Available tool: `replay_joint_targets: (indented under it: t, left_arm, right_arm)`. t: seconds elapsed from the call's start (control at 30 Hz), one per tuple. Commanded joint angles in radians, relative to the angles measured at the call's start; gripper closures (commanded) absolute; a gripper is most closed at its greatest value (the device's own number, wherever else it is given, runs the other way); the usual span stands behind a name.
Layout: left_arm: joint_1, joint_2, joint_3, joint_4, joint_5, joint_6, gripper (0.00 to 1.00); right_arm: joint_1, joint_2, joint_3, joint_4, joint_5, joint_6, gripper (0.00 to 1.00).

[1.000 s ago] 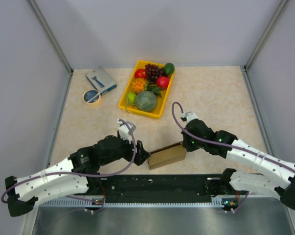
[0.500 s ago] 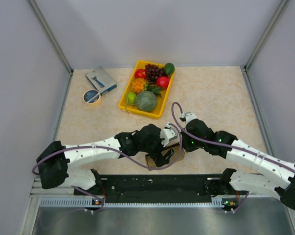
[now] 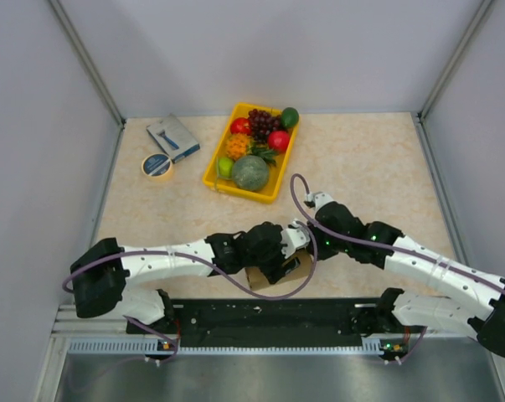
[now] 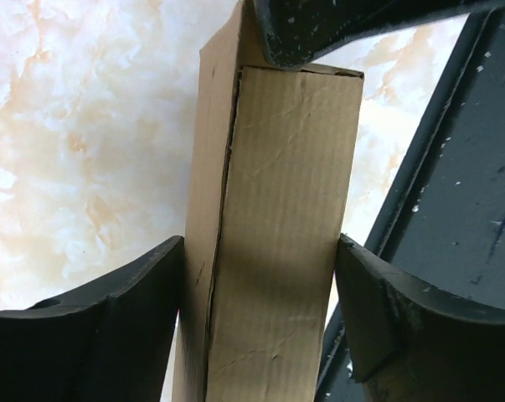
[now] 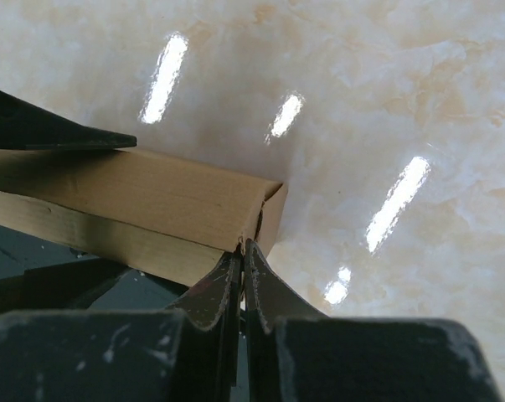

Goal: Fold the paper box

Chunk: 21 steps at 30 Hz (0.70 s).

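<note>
The paper box [image 4: 277, 209], folded into a long brown bar, lies near the table's front edge [image 3: 256, 280]. My left gripper [image 4: 259, 276] straddles its middle from above. Its two black fingers [image 4: 135, 318] flank the box's long sides, but it is still closing, not yet shut on the box. In the top view the left wrist [image 3: 273, 251] hides most of the box. My right gripper [image 5: 242, 251] is shut, with its tips together against the box's [image 5: 152, 197] right end corner. One right finger [image 4: 319, 33] shows over the box's far end.
A yellow tray [image 3: 212, 172] of fruit stands at the back centre. A blue-grey box [image 3: 173, 137] and a tape roll [image 3: 157, 166] lie at the back left. The black base rail [image 3: 269, 322] runs just in front of the box. Walls close in on both sides.
My left arm has swung right from the box's left end to over its middle, and its jaws have narrowed toward the box's sides. The right arm has stayed in place.
</note>
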Motion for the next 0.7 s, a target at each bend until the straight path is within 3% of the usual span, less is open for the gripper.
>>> replay_joint_targets:
  t: [0.0,0.07,0.23,0.67]
  left_arm:
    - [-0.02,0.025,-0.026,0.059,-0.114,0.017,0.32]
    - [-0.031,0.028,-0.036,0.071,-0.149,0.017,0.41]
    - [-0.052,0.042,-0.047,0.082,-0.196,0.007,0.5]
    - [-0.084,0.06,-0.069,0.114,-0.246,0.007,0.53]
  right_arm:
    - [0.0,0.014,0.061,-0.013,-0.031,0.005,1.0]
    - [0.0,0.01,0.064,-0.021,-0.043,0.011,1.0]
    - [0.0,0.014,0.088,-0.065,-0.069,0.041,1.0]
    - [0.022,-0.087,-0.045,0.031,0.012,0.04,1.0]
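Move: The paper box lies between the left hand's open fingers, its middle about 1 cm to their left and 2 cm below, level with them fore and aft. From the right hand, whose shut fingertips are at the box's far right corner, that middle is some 7 cm to the left, 4 cm back and 3 cm below. The melon is roughly 25 cm ahead of the left hand and 9 cm to its left; the fruit tray's middle is about 6 cm beyond the melon. The paper box is squeezed across its width, between far and near sides, as the left fingers close by about a fifth of their opening and grip it firmly. The left hand sinks only about half a centimetre, its wrist tilting some 5 degrees so the fingers swing slightly forward. The right hand stays with its fingers shut at the box's far right corner, easing back about half a centimetre. ##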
